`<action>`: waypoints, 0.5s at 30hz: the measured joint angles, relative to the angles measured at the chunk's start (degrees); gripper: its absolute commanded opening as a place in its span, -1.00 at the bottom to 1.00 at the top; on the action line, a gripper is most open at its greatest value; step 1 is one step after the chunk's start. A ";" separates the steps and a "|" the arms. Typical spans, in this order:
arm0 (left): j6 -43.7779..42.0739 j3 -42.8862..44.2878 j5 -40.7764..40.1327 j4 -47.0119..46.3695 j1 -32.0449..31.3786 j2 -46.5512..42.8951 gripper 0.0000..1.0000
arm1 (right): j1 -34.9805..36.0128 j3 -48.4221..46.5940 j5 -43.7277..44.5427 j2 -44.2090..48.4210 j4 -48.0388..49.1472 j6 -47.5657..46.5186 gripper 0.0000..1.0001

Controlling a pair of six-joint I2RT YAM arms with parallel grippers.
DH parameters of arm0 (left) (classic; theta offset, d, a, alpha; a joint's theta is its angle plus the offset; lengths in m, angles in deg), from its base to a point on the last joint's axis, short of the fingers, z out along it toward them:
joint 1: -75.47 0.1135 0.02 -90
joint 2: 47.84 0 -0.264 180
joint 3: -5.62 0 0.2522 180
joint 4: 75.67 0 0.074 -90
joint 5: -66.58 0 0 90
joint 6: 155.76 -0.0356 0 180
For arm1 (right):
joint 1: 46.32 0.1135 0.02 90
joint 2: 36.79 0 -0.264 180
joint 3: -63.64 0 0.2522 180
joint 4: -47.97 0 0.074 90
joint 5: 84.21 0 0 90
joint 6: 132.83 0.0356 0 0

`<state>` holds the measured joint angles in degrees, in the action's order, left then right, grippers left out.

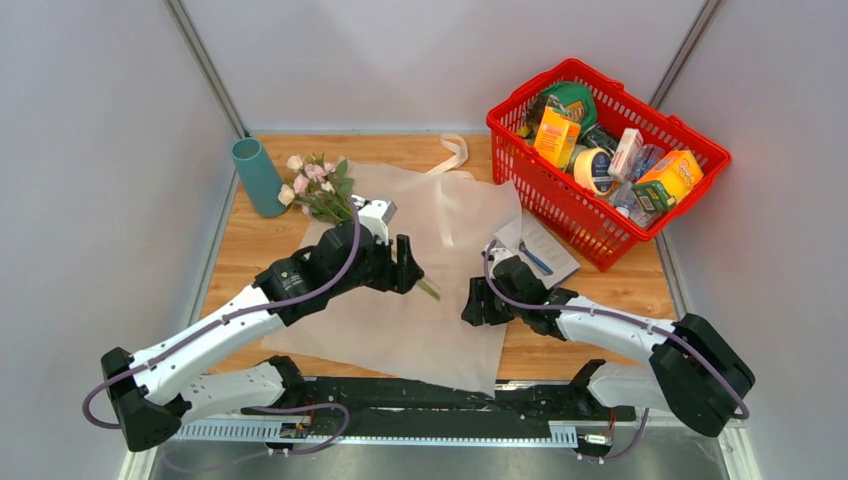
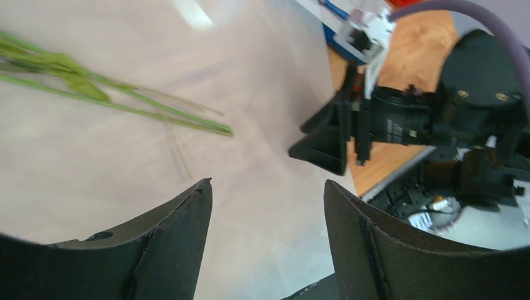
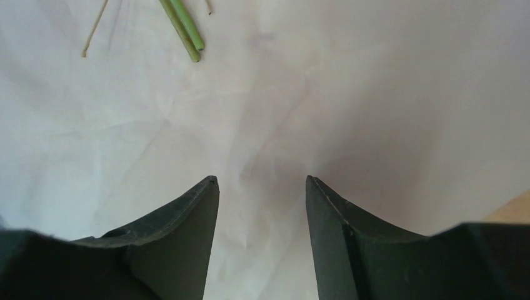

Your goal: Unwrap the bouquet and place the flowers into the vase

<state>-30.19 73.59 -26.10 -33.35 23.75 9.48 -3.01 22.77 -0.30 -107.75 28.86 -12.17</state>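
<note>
The bouquet is unwrapped: its white paper (image 1: 440,330) lies spread flat on the table. The flowers (image 1: 318,185), pink and cream roses, rest on the paper's far left corner beside the teal vase (image 1: 258,176), which stands upright. Their green stems (image 2: 125,106) run toward the middle of the sheet. My left gripper (image 1: 408,268) hovers over the stem ends, open (image 2: 269,184), holding nothing. My right gripper (image 1: 475,300) sits low over the paper near its right edge, open (image 3: 261,180), with only paper between the fingers. The stem tips (image 3: 184,31) show ahead of it.
A red basket (image 1: 560,205) full of packaged goods stands at the back right. A cream ribbon (image 1: 455,155) lies past the paper's far edge. A white card with a blue tool (image 1: 535,255) lies just behind the right gripper. Grey walls close in both sides.
</note>
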 measured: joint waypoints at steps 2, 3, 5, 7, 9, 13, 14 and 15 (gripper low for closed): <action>-0.37 1.46 -3.80 2.10 0.00 -0.33 0.47 | 0.00 0.35 0.13 1.95 -1.27 0.39 0.14; -0.46 1.81 -5.44 3.02 0.00 -0.50 0.47 | 0.00 0.35 0.39 3.10 -1.53 0.57 0.15; -0.44 1.88 -8.31 4.52 0.00 -0.90 0.48 | 0.00 0.13 1.33 5.46 -2.14 0.79 0.15; 0.00 1.97 -11.23 6.71 0.17 -1.01 0.48 | 0.00 -0.74 2.01 6.93 -2.99 1.01 0.15; 0.70 2.49 -13.70 9.44 0.90 -0.66 0.48 | 0.00 -2.21 2.19 7.80 -3.65 1.42 0.15; 2.71 2.97 -17.62 13.03 3.13 0.13 0.48 | 0.00 -5.22 1.31 8.17 -2.49 2.34 0.10; 3.19 2.95 -18.45 13.90 3.87 0.15 0.49 | 0.00 -5.33 0.74 8.17 -1.36 2.62 0.09; 3.54 2.91 -18.99 14.47 4.74 0.11 0.48 | 0.00 -5.33 -0.02 8.07 -0.59 2.91 0.09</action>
<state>-26.65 76.50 -45.09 -18.88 28.49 9.59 -3.01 17.43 -0.32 -99.68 28.27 -9.27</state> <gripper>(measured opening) 0.740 0.556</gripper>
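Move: From the left hand, high over the open paper, the middle of the bouquet lies about 15 cm ahead, 7 cm to the left and 21 cm below. The stem ends lie 5 cm right and 1 cm ahead of that hand, the vase some 23 cm ahead and 28 cm left. From the low right hand, the bouquet's middle is about 15 cm ahead and 19 cm left, the stem ends 2 cm ahead and 7 cm left, the notepad 11 cm ahead and 12 cm right. Swing the left gripper about 8 cm left and a little forward, still high above the paper, towards the middle of the bouquet, turning the wrist some 25 degrees, mostly counter-clockwise, and keeping the fingers open. Meanwhile raise the right gripper about 7 cm away from the paper, easing slightly forward and left, its fingers still part-open and empty. ##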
